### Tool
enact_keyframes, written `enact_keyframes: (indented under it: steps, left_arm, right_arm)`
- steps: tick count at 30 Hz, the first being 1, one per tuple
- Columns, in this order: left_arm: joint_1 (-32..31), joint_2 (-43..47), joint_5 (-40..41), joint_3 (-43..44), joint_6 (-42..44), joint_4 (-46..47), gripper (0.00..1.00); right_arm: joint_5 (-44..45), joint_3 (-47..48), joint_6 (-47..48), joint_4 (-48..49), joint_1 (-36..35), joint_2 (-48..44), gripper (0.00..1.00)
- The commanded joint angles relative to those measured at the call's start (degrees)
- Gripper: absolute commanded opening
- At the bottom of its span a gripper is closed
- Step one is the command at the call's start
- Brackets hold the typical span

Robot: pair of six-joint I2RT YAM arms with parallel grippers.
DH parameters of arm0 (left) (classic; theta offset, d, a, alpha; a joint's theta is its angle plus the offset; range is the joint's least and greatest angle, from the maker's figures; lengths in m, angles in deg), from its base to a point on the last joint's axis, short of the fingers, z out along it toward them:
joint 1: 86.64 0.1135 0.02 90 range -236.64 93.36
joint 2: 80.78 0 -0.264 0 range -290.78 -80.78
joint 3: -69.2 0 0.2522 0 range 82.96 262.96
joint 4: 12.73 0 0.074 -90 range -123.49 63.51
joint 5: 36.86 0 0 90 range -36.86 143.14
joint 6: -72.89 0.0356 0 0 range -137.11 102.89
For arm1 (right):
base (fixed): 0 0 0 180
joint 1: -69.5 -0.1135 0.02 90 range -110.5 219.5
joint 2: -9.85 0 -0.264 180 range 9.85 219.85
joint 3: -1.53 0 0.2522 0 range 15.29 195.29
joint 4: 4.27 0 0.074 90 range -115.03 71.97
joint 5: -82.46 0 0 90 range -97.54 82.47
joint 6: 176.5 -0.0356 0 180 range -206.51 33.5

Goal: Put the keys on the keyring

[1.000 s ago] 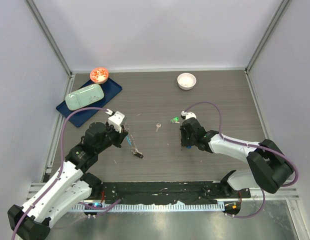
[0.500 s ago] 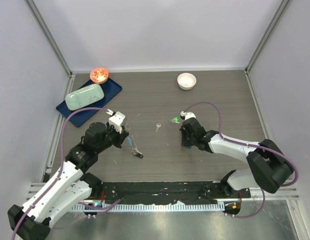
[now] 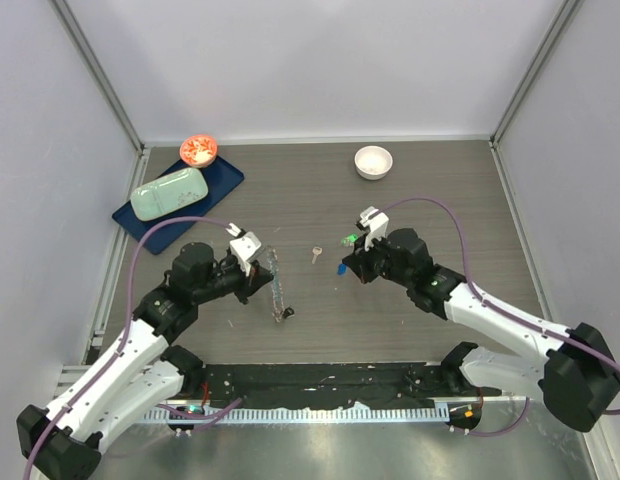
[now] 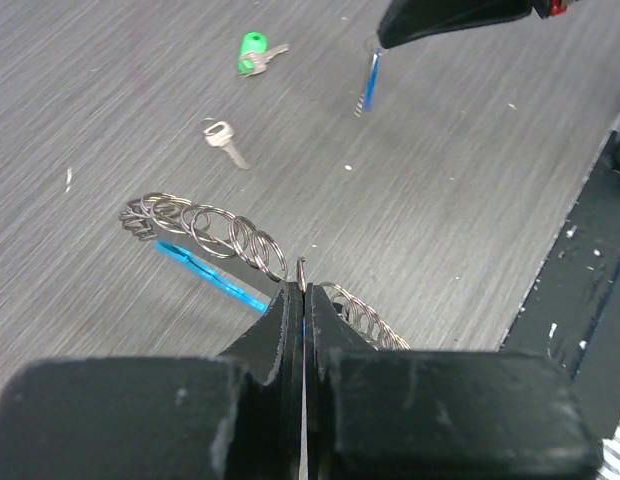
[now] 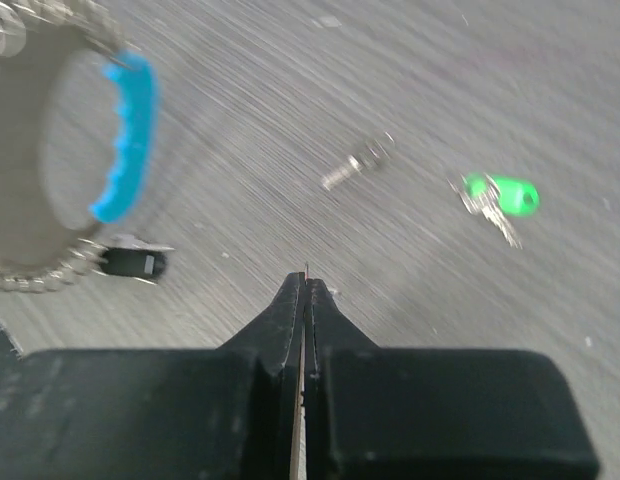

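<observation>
The keyring (image 4: pixel 215 228), a silvery chain loop with a light-blue strip (image 4: pixel 208 278), hangs from my left gripper (image 4: pixel 302 284), which is shut on one of its links. In the top view that gripper (image 3: pixel 266 278) holds the keyring (image 3: pixel 278 288) left of centre. My right gripper (image 3: pixel 347 267) is shut on a blue key (image 3: pixel 342 269), which dangles below its tips (image 4: pixel 370 82). On the table lie a green-headed key (image 3: pixel 348 239) and a plain silver key (image 3: pixel 316 254); a black-headed key (image 5: pixel 135 263) hangs from the keyring. The right wrist view shows its jaws (image 5: pixel 306 285) shut on a thin metal sliver.
A white bowl (image 3: pixel 373 161) stands at the back right. At the back left, a dark blue tray (image 3: pixel 225 177) carries a pale green case (image 3: pixel 169 193), with a red dish (image 3: pixel 199 149) beside it. A black rail (image 3: pixel 320 380) runs along the near edge.
My right gripper closed on the blue key and lifted it up and to the left. My left gripper shifted right, carrying the hanging keyring along.
</observation>
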Motion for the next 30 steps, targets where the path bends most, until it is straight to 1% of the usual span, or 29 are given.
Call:
enact_keyframes:
  steps: [1,2,4,5,6,8,9,10,14,16,18,22,27,30]
  left_arm:
    - [0.3,-0.5,-8.5,0.6,1.8,6.9,0.00]
    - [0.3,-1.1,-10.1,0.6,2.0,7.2,0.00]
    - [0.3,-2.0,-11.7,0.9,2.9,8.0,0.00]
    - [0.3,-2.9,-13.8,1.0,3.6,8.3,0.00]
    - [0.2,-3.5,-14.5,1.1,3.8,9.1,0.00]
    - [0.3,-5.5,-15.6,2.1,4.6,9.5,0.00]
    - [0.3,-6.3,-16.8,2.6,5.0,9.3,0.00]
    - [0.3,-7.3,-17.5,3.2,5.7,9.1,0.00]
    - [0.1,-11.5,-18.8,6.8,6.7,8.8,0.00]
    - [0.0,-13.8,-19.2,8.8,7.6,8.8,0.00]
    - [-0.2,-16.5,-19.4,11.6,10.5,6.5,0.00]
    - [-0.2,-18.9,-21.3,14.0,14.8,2.8,0.00]
    - [-0.2,-18.1,-23.9,11.9,18.6,2.3,0.00]
    - [-0.3,-15.8,-24.2,10.2,20.2,2.7,0.00]
  right_arm:
    - [-11.5,-1.0,5.6,11.6,-0.5,-4.0,0.01]
    - [-14.5,-1.2,6.3,14.2,-0.5,-4.5,0.01]
    - [-17.7,-1.1,7.1,16.6,-0.5,-4.6,0.01]
    - [-19.1,-1.0,7.4,17.4,-0.5,-4.4,0.01]
    - [-21.9,-0.9,7.4,18.3,-0.5,-4.2,0.01]
    - [-23.8,-1.0,7.3,21.7,-0.6,-3.8,0.01]
    - [-26.1,-1.2,7.0,23.2,-0.6,-3.4,0.01]
    - [-27.3,-1.3,6.5,26.3,-0.6,-3.1,0.01]
    - [-32.0,-1.0,6.0,30.4,-0.7,-1.6,0.01]
    - [-33.3,-1.2,6.4,30.6,-0.8,-1.2,0.01]
    - [-33.1,-2.2,6.8,30.7,-0.8,-1.5,0.01]
    - [-32.0,-4.6,7.4,31.7,-0.8,-2.9,0.01]
    - [-32.0,-5.2,7.4,32.8,-1.1,-2.9,0.01]
    - [-32.0,-5.6,7.4,33.3,-1.1,-2.8,0.01]
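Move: From the right hand, which already holds the blue-tagged key, the keyring's middle lies about 17 cm to the left, 6 cm back and 2 cm higher. On the table some 11 cm below, the silver key lies 10 cm ahead and 10 cm to the left, the green-tagged key 14 cm ahead and 1 cm to the left. From the left hand, still pinching the keyring, the blue-tagged key is about 17 cm to the right, 5 cm ahead and 7 cm lower. The right hand carries the blue-tagged key up about 8 cm (some 10 cm at its highest, then slightly down again), left about 7 cm and back about 6 cm towards the keyring, its fingertips lifting as it swings some 30 degrees counter-clockwise. Meanwhile the left hand brings the keyring about 5.5 cm right to meet it and slightly up, after a small dip, turning some 25 degrees clockwise; both grippers keep their hold. ##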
